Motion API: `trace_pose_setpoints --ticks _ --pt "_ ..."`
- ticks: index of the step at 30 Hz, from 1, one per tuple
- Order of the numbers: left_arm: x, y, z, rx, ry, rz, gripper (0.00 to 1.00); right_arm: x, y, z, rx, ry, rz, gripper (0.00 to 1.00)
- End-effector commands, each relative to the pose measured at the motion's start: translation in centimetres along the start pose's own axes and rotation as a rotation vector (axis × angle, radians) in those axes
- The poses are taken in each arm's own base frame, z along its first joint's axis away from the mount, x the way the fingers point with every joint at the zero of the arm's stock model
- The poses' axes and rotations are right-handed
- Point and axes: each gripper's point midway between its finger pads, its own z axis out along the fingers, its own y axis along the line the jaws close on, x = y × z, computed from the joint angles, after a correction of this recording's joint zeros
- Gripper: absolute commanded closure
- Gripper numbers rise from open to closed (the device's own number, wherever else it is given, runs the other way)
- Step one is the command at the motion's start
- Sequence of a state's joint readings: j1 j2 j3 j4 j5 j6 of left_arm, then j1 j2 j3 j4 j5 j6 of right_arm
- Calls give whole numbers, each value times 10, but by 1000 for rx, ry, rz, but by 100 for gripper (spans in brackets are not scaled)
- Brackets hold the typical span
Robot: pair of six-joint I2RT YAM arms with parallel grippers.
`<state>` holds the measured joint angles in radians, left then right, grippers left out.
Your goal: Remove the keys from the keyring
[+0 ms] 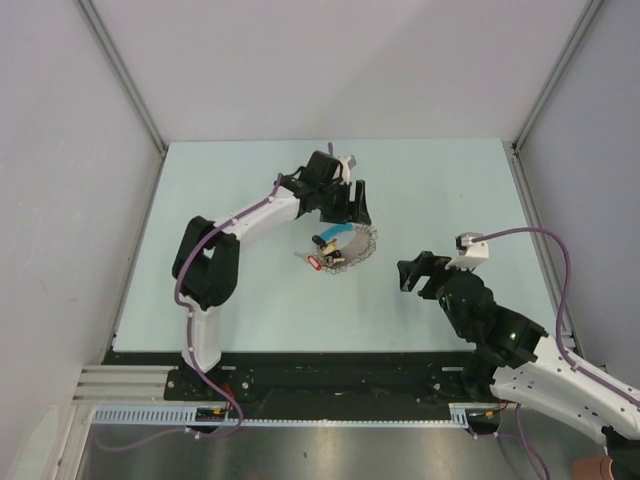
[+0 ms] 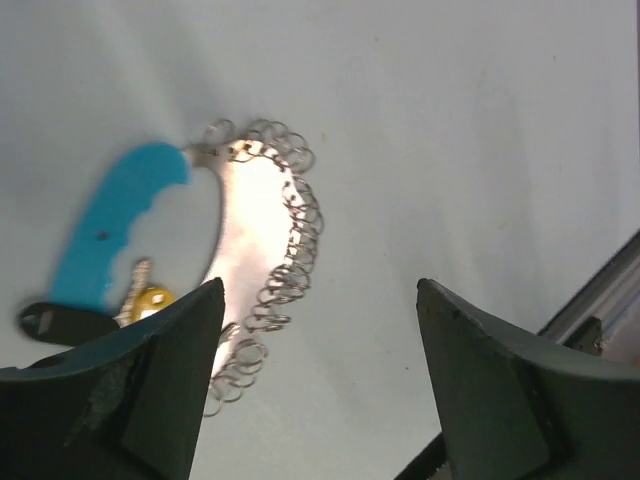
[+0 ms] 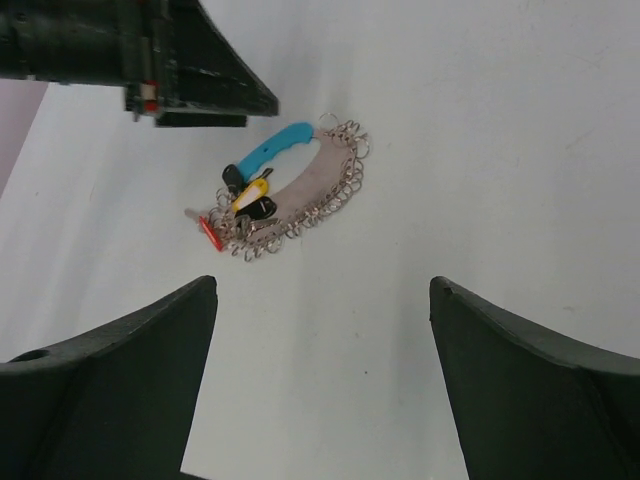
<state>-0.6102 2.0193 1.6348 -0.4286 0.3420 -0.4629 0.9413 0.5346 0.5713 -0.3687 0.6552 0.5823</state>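
The keyring (image 1: 362,245) lies flat on the table's middle, a floppy loop of silvery chain (image 2: 292,235) with a light-blue band (image 2: 110,230). Small keys cluster at its left end: a red-headed one (image 3: 210,231), a dark one (image 3: 262,208) and a yellow-headed one (image 3: 250,192). My left gripper (image 1: 348,215) hovers just over the ring's far side, open (image 2: 320,290), with the chain's edge in view between its fingers, near the left finger (image 2: 170,380). My right gripper (image 1: 412,272) stands open (image 3: 322,283) to the ring's right, apart from it.
Pale walls with metal corner posts (image 1: 125,75) enclose the table on three sides. The black base rail (image 1: 330,380) runs along the near edge. Purple cables (image 1: 560,270) loop off the right arm. The left arm's gripper body (image 3: 190,70) hangs over the ring's far side.
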Motion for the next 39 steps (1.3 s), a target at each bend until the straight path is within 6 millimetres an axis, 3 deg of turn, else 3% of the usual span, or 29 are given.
trace_pose_setpoints --ticks 1,3,4,5,6,8,9,12,18,20,25,27,34,39 --pt "-48 31 -68 -135 -175 -20 16 -14 -1 19 71 -80 151 11" --pt "-55 50 -98 -227 -248 -41 9 -7 -2 33 103 -57 204 12" --pt "-45 72 -104 -271 -243 -75 3 -5 -3 42 100 -32 270 12" --pt "-48 71 -122 -271 -283 -75 0 9 -3 56 110 18 260 13" --pt "-37 90 -124 -297 -285 -94 0 7 2 67 80 16 285 14" --pt "-26 102 -130 -309 -289 -100 0 27 -7 90 107 115 319 18" --pt "-11 114 -133 -322 -269 -124 0 28 -6 98 94 127 346 21" --pt "15 121 -141 -304 -241 -151 0 38 -5 119 64 171 386 30" --pt "41 114 -159 -268 -277 -112 0 49 14 147 -113 199 194 30" --pt "43 105 -165 -236 -289 -92 0 62 12 155 -117 232 158 30" --pt "49 106 -170 -238 -303 -74 0 92 0 181 -80 275 116 32" --pt "44 101 -171 -220 -306 -62 0 92 -2 189 -71 242 100 36" --pt "38 97 -173 -149 -328 -94 0 119 23 190 -131 294 36 37" --pt "38 99 -174 -143 -329 -106 0 140 20 191 -33 297 -32 37"
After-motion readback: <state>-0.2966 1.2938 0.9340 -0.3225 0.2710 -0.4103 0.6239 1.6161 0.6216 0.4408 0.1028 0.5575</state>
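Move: The bunch of tagged keys on the keyring lies about 13 cm ahead of the right hand, 18 cm to its left and 18 cm below. The keyring's nearest rings are roughly 14 cm ahead and 9 cm left of that hand; its blue handle is some 18 cm ahead and 16 cm left; the red-tagged key is about 10 cm ahead and 22 cm left. From the left hand the bunch lies about 7 cm back, 6 cm left and 10 cm below. Down, forward and left, the right hand drops about 17 cm towards the keyring's near right edge, tipping its fingers some 20 degrees down and partly closing them, empty. Meanwhile the empty left hand rises and clears away from the keyring, almost 20 cm to the left, then draws back a little, opening fully and turning counter-clockwise. ##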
